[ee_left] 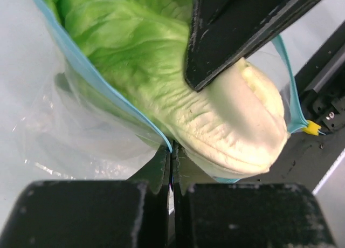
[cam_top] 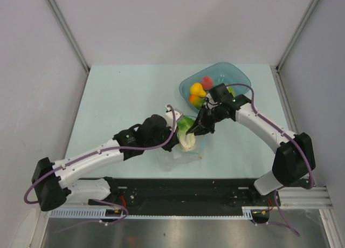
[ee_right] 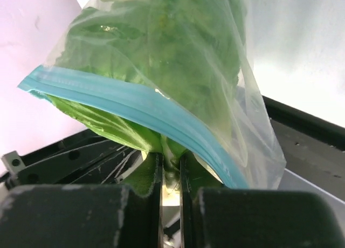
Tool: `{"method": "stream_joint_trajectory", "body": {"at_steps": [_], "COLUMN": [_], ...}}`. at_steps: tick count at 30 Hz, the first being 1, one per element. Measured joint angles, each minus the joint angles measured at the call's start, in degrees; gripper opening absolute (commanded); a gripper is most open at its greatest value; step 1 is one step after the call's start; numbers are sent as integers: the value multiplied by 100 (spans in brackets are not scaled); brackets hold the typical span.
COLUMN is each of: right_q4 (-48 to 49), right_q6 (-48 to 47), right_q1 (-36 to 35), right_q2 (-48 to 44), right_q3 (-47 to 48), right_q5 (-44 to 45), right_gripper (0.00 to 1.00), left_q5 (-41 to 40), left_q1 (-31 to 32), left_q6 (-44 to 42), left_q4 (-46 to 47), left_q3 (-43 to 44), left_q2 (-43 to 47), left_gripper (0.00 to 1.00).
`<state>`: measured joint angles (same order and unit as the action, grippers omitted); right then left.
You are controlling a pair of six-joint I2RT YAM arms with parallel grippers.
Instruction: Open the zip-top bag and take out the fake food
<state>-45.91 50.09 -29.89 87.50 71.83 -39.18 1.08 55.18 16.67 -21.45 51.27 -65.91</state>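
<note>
The clear zip-top bag lies between the two arms, its mouth lifted, with its blue zip strip open around a green-and-white cabbage. My left gripper is shut on the near lip of the zip strip. My right gripper is shut on a green leaf of the cabbage at the bag's mouth; one of its black fingers presses on the cabbage's white stem. In the top view the cabbage sits between left gripper and right gripper. Other fake food, yellow, red and orange, lies in the tray.
A teal translucent tray stands at the back right, just behind my right wrist. The black mounting rail runs along the near edge. White walls close the table on three sides.
</note>
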Motion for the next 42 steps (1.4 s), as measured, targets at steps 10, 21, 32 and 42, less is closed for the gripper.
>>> {"method": "stream_joint_trajectory", "body": {"at_steps": [10, 21, 32, 42], "right_q4": [-282, -2184, -1307, 1137], "right_q6": [531, -1692, -2299, -1923], "right_q1": [361, 310, 684, 2000], "right_q2": [-638, -774, -1637, -1294], "right_q3": [-2, 9, 9, 35], "right_q5": [-457, -1167, -1475, 103], "right_gripper": [0, 0, 0, 0], "left_q5": [-1036, -1167, -1961, -2645], "left_q1": [170, -350, -920, -942], "left_q6": [177, 315, 885, 1338], "left_q4": [96, -22, -1261, -2413], "left_q3": [-50, 4, 634, 1097], "left_q2": [-160, -457, -459, -398], "left_gripper": [0, 0, 0, 0]}}
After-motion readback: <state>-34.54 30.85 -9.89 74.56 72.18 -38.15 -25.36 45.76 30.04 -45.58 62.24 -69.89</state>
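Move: My right hand already pinches the lettuce, whose middle is right at my fingers; the bin's middle lies about 25 cm ahead, 15 cm to the right and 10 cm lower. At the bin's near left end are the orange, some 20 cm ahead and 5 cm right, and the yellow fruit, 25 cm ahead and 6 cm right. The bag hangs round the lettuce, its middle about 4 cm back and 2 cm left. From my left hand, the lettuce is roughly 6 cm right and 3 cm ahead. Keeping my pinch on the lettuce, I lift it about 6 cm with my right hand, draw it back some 9 cm, then sweep up, forward about 16 cm and rightward towards the bin, rolling its front side up. My left hand keeps hold of the bag's blue rim, goes forward and slightly down, then carries it left, turning counter-clockwise. ##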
